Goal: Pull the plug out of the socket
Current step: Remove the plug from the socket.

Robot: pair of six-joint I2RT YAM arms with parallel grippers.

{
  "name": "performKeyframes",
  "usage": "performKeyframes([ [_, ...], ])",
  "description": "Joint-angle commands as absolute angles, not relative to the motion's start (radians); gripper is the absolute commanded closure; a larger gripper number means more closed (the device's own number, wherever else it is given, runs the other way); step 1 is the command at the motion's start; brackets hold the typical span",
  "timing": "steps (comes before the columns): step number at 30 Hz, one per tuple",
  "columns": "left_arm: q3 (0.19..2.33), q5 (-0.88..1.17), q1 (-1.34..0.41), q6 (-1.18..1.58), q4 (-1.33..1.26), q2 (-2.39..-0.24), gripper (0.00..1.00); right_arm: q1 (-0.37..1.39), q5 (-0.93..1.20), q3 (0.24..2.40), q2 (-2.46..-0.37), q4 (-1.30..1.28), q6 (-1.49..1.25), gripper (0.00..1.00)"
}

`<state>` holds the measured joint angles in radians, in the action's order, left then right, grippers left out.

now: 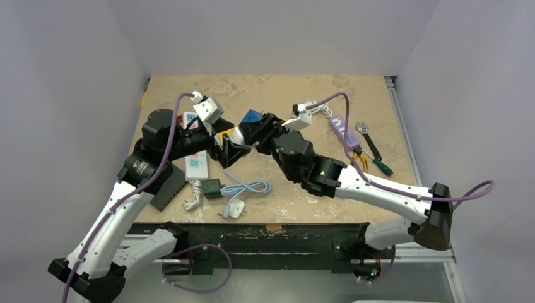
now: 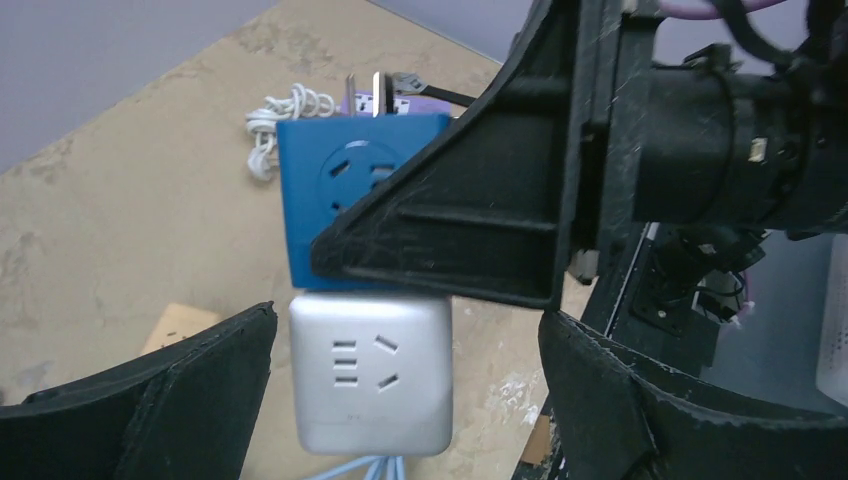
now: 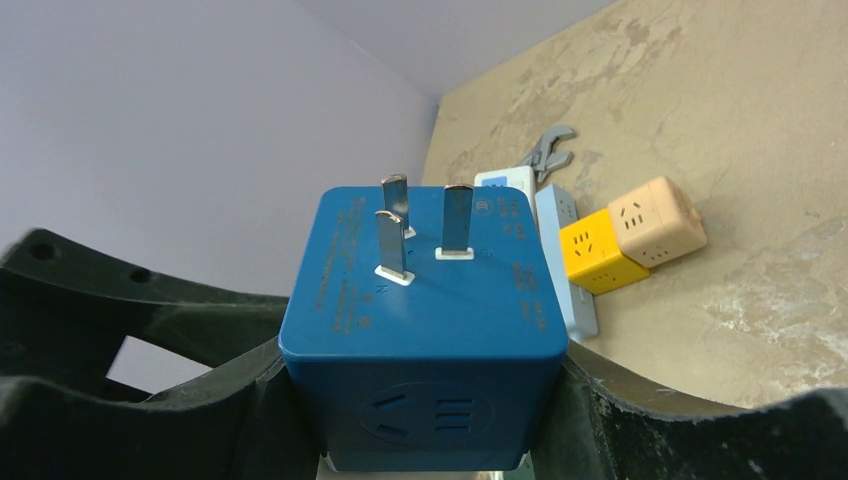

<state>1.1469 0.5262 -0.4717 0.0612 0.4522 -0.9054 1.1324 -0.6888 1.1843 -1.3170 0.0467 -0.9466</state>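
A blue cube plug adapter (image 3: 425, 330) with three metal prongs on its free face is held above the table; my right gripper (image 3: 425, 400) is shut on its two sides. A silver socket cube (image 2: 370, 370) sits flush against the blue cube's (image 2: 330, 200) opposite face, with a light-blue cable on the table below it. My left gripper (image 2: 408, 330) is open, its fingers (image 2: 200, 380) standing on either side of the silver cube with a gap on each side. From above, both grippers meet at mid-table around the blue adapter (image 1: 253, 118) and the silver cube (image 1: 238, 135).
A purple power strip (image 1: 340, 129), wrench (image 1: 363, 130) and green-handled tool (image 1: 378, 163) lie at the right. A white power strip (image 1: 197, 165), dark green adapter (image 1: 212, 188), black ribbed block (image 1: 169, 188) and white plug (image 1: 235, 208) lie near left. Yellow (image 3: 600, 255) and tan (image 3: 655, 220) cubes rest behind.
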Motion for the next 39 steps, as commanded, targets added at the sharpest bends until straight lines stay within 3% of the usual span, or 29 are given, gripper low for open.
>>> performKeyframes([
  [1, 1.186, 0.652, -0.472, 0.096, 0.373, -0.934, 0.00, 1.134, -0.664, 1.252, -1.310, 0.113, -0.939, 1.00],
  [22, 1.075, 0.559, -0.502, 0.030, 0.337, -0.949, 0.02, 1.141, -0.598, 1.273, -1.314, 0.151, -0.926, 1.00],
  [25, 1.088, 0.556, -0.501, 0.023, 0.340, -0.959, 0.21, 1.146, -0.601, 1.271, -1.319, 0.152, -0.929, 1.00],
  [32, 1.055, 0.522, -0.502, 0.036, 0.355, -0.943, 0.90, 1.147, -0.607, 1.257, -1.315, 0.167, -0.932, 1.00],
  [34, 1.064, 0.511, -0.502, 0.041, 0.349, -0.943, 1.00, 1.147, -0.604, 1.254, -1.322, 0.162, -0.942, 1.00],
  [35, 1.071, 0.507, -0.503, 0.045, 0.345, -0.943, 1.00, 1.147, -0.604, 1.252, -1.327, 0.161, -0.945, 0.97],
  [39, 1.093, 0.516, -0.502, 0.061, 0.348, -0.941, 1.00, 1.147, -0.595, 1.251, -1.332, 0.157, -0.951, 0.51],
])
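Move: The white plug, still joined to the blue socket, lies about 2 cm ahead of the open left hand, 3 cm to its right and 5 cm lower. The blue socket is some 5 cm ahead, 7 cm right and 3 cm below that hand. On the table, roughly 25 cm below it, the yellow socket stands about 5 cm ahead and 6 cm left. From the right hand, which already grips the blue socket, the white plug sits about 3 cm back, 4 cm left and 2 cm lower. Down by about 4 cm goes the left hand, after first edging a little to its right, until its open fingers straddle the white plug; they then close and pinch it by two opposite sides while the hand eases slightly forward. The right hand keeps its hold on the blue socket and brings the joined pair about 2 cm left and a little back towards the left hand, turning some 5 degrees counter-clockwise. ##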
